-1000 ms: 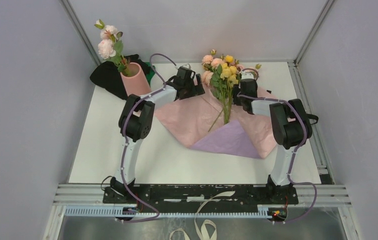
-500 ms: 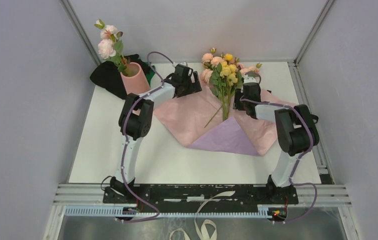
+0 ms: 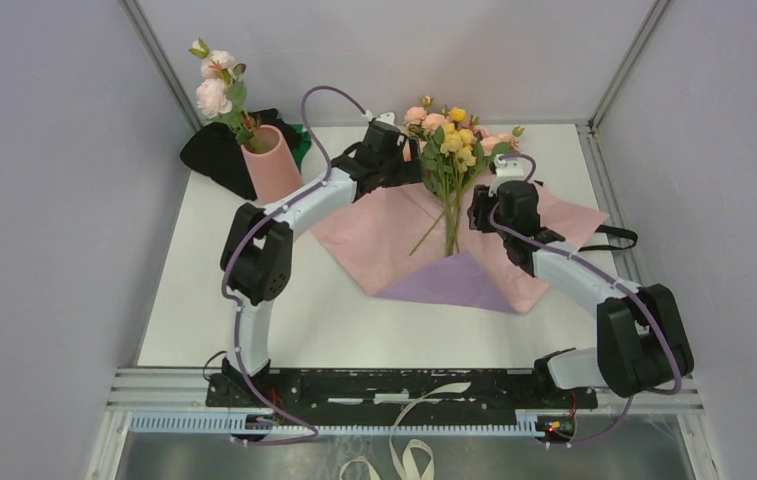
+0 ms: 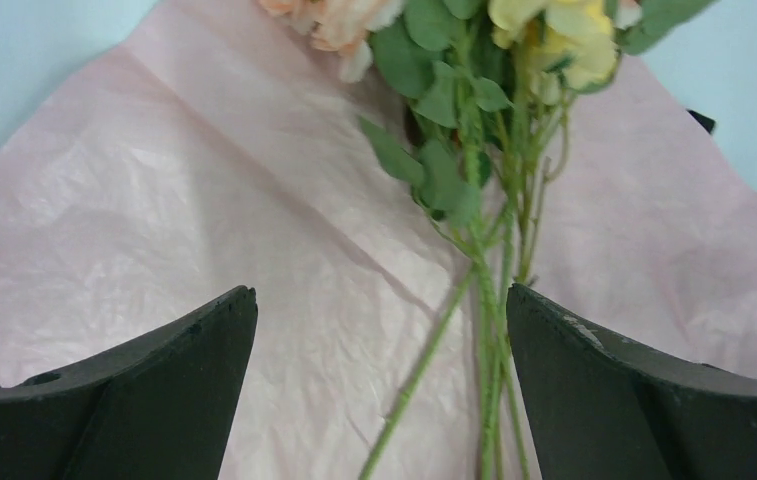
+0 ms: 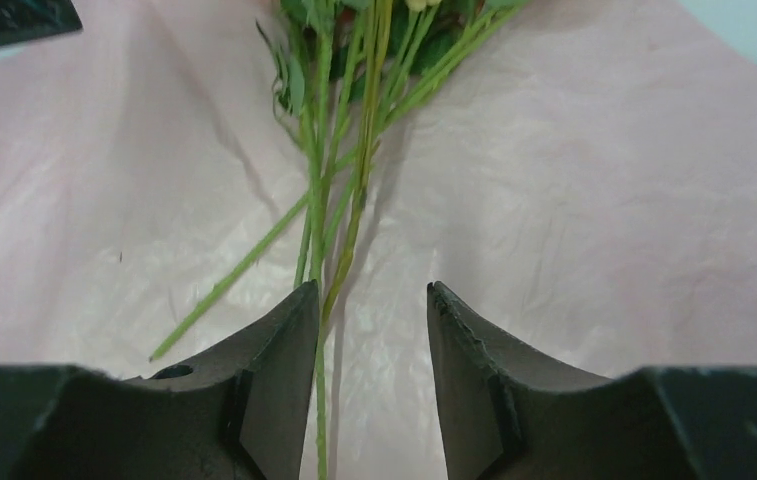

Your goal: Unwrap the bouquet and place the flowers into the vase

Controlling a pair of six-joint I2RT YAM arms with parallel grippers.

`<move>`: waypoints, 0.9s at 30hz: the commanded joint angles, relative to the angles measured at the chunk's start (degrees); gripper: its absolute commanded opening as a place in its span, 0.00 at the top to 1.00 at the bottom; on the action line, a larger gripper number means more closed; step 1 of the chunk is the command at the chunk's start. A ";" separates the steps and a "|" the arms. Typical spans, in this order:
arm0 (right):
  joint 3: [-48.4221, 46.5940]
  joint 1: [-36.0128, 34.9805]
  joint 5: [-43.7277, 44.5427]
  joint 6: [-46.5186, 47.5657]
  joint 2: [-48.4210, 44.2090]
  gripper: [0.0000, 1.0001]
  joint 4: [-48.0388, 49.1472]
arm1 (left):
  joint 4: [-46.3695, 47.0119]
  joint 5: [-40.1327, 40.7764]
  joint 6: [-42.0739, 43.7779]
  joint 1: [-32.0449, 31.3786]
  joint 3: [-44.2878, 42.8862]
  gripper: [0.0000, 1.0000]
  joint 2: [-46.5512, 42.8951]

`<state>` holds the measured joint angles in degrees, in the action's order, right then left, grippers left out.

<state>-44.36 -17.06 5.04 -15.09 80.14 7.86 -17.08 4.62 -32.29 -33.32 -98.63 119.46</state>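
Observation:
The bouquet's paper (image 3: 384,235) lies spread flat, pink side up, with a lilac corner toward the front. The flowers (image 3: 451,150), peach roses and yellow blooms on green stems, lie on it. My left gripper (image 3: 414,168) is open beside the leaves. In the left wrist view the stems (image 4: 494,300) run just inside the right finger of that gripper (image 4: 382,300), over the paper (image 4: 154,200). My right gripper (image 3: 476,210) is open above the paper, just right of the stems. In its wrist view the gripper (image 5: 372,290) has stems (image 5: 329,200) along its left finger, unpinched. The salmon-pink vase (image 3: 272,160) stands back left.
A pale pink sprig (image 3: 216,85) stands in the vase, with a black cloth lump (image 3: 212,152) behind it. A black ribbon (image 3: 614,238) lies at the paper's right edge. Grey walls close in the table on three sides.
The right arm's elbow has swung out toward the front right while its gripper stayed by the stems. The left gripper has risen beside the flowers.

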 commanded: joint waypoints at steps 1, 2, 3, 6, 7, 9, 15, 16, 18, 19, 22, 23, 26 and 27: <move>4.54 -0.93 1.11 1.03 -5.11 0.50 -1.45 | 0.34 1.98 2.15 -4.29 4.66 0.00 -4.69; 5.03 -0.88 1.14 0.98 -6.10 0.50 -1.56 | 1.01 2.19 2.03 -5.47 5.87 0.00 -4.90; 5.16 -0.87 1.10 1.11 -6.85 0.50 -1.91 | 1.78 2.15 1.68 -6.41 7.04 0.00 -4.93; 4.50 -0.86 0.17 1.36 -8.23 0.50 -3.20 | 3.74 2.17 1.19 -8.84 9.02 0.00 -4.36; 4.22 -0.91 0.21 1.44 -8.76 0.50 -3.68 | 3.96 2.04 1.18 -9.46 9.26 0.00 -4.33; 3.86 -0.87 0.36 1.55 -9.91 0.50 -4.06 | 4.59 1.72 1.05 -10.45 10.25 0.00 -4.75; 2.71 -0.83 1.35 1.90 -11.57 0.49 -4.96 | 4.97 0.98 0.80 -13.49 15.39 0.00 -8.66; 2.53 -0.85 1.35 1.91 -11.66 0.49 -4.96 | 4.96 0.69 0.57 -13.78 16.65 0.00 -9.50; 2.05 -0.86 1.55 2.06 -11.68 0.49 -4.94 | 5.08 -0.46 -0.17 -14.28 19.18 0.00 -11.05; 1.65 -0.79 1.62 2.22 -11.50 0.49 -5.00 | 5.39 -1.18 -0.60 -14.56 21.26 0.00 -11.93; -0.28 -0.83 2.01 2.67 -10.82 0.49 -5.64 | 6.43 -1.76 -1.80 -16.48 26.25 0.00 -14.86; -0.99 -0.85 2.06 2.86 -10.45 0.49 -5.74 | 6.72 -1.62 -2.31 -17.45 27.88 0.00 -15.77; -2.50 -0.78 2.16 3.13 -9.11 0.49 -5.84 | 6.80 -0.41 -3.30 -20.67 31.61 0.00 -18.33; -2.80 -0.83 2.23 3.10 -8.68 0.49 -5.83 | 6.56 0.07 -3.57 -21.43 32.33 0.00 -19.12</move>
<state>-43.40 -17.96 6.02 -13.08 70.22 1.37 -12.67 4.23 -33.12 -50.98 -69.21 105.12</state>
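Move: The cut ends of the flower stems, just under the purple flap, lie about 18 cm back from the left hand, 10 cm to its right and 12 cm below. The flap's middle sits some 5 cm nearer the robot than those ends, and one loose stem's end is about 10 cm to their left and 3 cm farther out. The blooms are about 8 cm ahead of the left hand and 8 cm to its right. From the right hand the cut ends lie roughly 9 cm back, 5 cm left and 11 cm below. The cut stem ends and purple flap are what the left hand heads for, wide open and empty: it sweeps back some 19 cm along the left side of the stems, sinking about 7 cm after a tiny rise, turning clockwise some 15 degrees. The right hand, half open, draws back about 4 cm, dipping slightly, then rises clear of the paper. ##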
